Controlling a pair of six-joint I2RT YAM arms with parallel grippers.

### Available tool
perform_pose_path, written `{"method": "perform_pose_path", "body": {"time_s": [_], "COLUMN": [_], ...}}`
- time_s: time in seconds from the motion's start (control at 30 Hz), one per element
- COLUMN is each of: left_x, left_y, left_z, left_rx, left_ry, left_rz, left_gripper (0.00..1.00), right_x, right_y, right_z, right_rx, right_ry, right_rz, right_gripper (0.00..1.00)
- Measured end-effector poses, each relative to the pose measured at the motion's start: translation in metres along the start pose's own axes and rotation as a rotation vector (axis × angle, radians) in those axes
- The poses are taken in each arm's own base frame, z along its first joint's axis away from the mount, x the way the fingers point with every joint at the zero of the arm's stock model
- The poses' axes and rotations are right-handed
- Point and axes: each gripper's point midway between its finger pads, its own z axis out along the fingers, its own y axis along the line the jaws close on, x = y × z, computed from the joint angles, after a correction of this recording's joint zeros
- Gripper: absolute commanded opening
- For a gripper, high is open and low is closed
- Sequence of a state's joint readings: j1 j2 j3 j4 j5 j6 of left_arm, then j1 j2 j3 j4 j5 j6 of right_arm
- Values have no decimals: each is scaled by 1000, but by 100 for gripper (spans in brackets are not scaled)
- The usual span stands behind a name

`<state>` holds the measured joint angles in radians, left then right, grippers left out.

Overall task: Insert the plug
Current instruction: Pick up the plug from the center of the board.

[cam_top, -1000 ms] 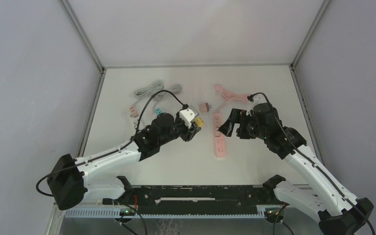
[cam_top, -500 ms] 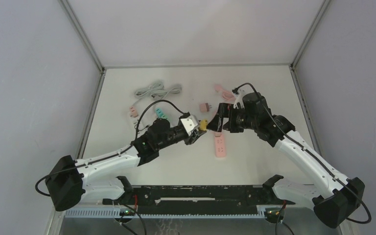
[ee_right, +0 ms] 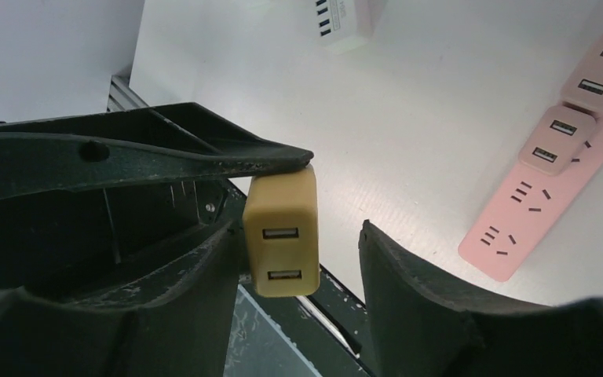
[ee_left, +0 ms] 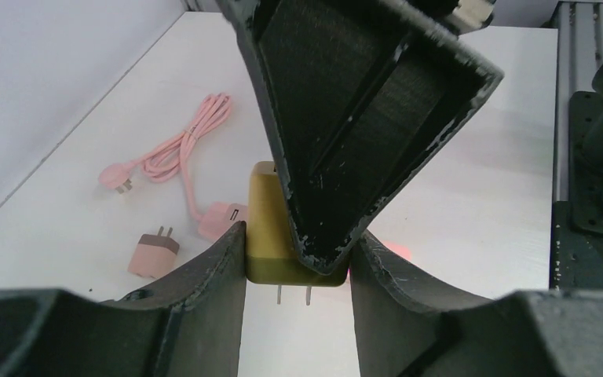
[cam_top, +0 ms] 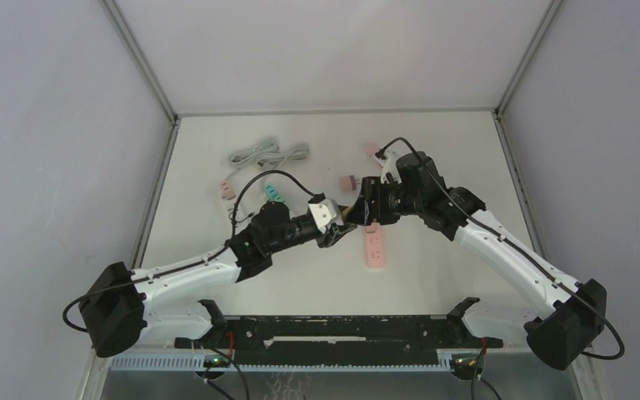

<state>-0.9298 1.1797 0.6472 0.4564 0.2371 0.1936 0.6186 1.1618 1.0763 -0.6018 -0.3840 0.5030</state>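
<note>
The plug (cam_top: 347, 210) is a yellow block with two USB ports and two metal prongs, held above the table. My left gripper (cam_top: 339, 218) is shut on it, its fingers pressing the plug's (ee_left: 268, 228) two sides. My right gripper (cam_top: 358, 208) has come in from the opposite side and stands open around the plug (ee_right: 283, 228). One right finger touches it, while the other finger (ee_right: 408, 275) is still a gap away. The pink power strip (cam_top: 374, 244) lies flat on the table just below and to the right of both grippers, its sockets facing up (ee_right: 557, 173).
A pink adapter (cam_top: 349, 181) and the strip's coiled pink cable (ee_left: 180, 149) lie behind the grippers. A grey cable (cam_top: 267, 153), a teal plug (cam_top: 273, 192) and a small pink plug (cam_top: 227, 190) sit at the back left.
The right arm has swung left to meet the left gripper, and its jaws have narrowed around the yellow plug. The left arm has shifted slightly right, still holding the plug.
</note>
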Motion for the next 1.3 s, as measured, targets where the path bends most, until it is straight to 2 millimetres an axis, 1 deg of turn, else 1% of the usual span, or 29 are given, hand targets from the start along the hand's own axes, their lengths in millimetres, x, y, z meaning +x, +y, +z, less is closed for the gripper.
{"method": "perform_pose_path", "body": {"time_s": [0.1, 0.33, 0.53, 0.63, 0.77, 0.9, 0.97, 1.03, 1.07, 1.1, 1.2, 1.3], "left_x": [-2, 1, 1, 1, 1, 2, 2, 2, 2, 2, 3, 6], "left_y": [-3, -8, -10, -10, -11, -11, -11, -11, -11, -11, -11, -12], "left_z": [0, 2, 2, 2, 2, 2, 2, 2, 2, 2, 2, 2], "left_rx": [15, 47, 56, 59, 60, 63, 63, 63, 63, 62, 57, 52], "left_ry": [-8, -6, -7, -6, -5, -3, -3, -2, -2, -1, 3, 0], "left_rz": [1, -1, -1, -1, -2, -2, -2, -3, -3, -4, -6, -21], "left_gripper": [17, 16, 16, 16, 15, 16, 16, 22, 24, 27, 43, 52], "right_x": [2, -4, -5, -3, -1, 1, 1, 1, 1, 2, 2, 4], "right_y": [0, 8, 9, 8, 6, 4, 3, 3, 3, 3, 2, 1], "right_z": [4, 2, 1, 1, 3, 4, 4, 4, 4, 4, 4, 4], "right_rx": [-1, -24, -25, -22, -11, -1, 0, 0, 1, 1, 3, 14], "right_ry": [17, 11, 9, 17, 29, 36, 38, 39, 40, 41, 44, 49], "right_rz": [-4, -29, -45, -49, -56, -58, -60, -59, -59, -61, -66, -70], "right_gripper": [56, 52, 50, 47, 40, 25, 16, 6, 0, 0, 0, 0]}}
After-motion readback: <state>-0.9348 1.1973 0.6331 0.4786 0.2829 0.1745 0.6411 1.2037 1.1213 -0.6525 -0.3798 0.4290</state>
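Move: The yellow plug is already held in the left hand's fingertips, practically at that hand's own point. From the right hand it sits only about 1 cm ahead and 1 cm to the left, level with it, between the half-open fingers. Some 19 cm below the right hand, the pink strip's middle lies about 5 cm ahead and 5 cm to the right. The pink plug, as low, is about 17 cm ahead and 1 cm to the left. The yellow plug gets pinched from both sides by the right fingers, which close by about a third of their range until they stop on its body. The right hand edges about half a centimetre left, bobs up and sinks back. The left keeps its grip unchanged, easing about 1 cm back and slightly right and down. ##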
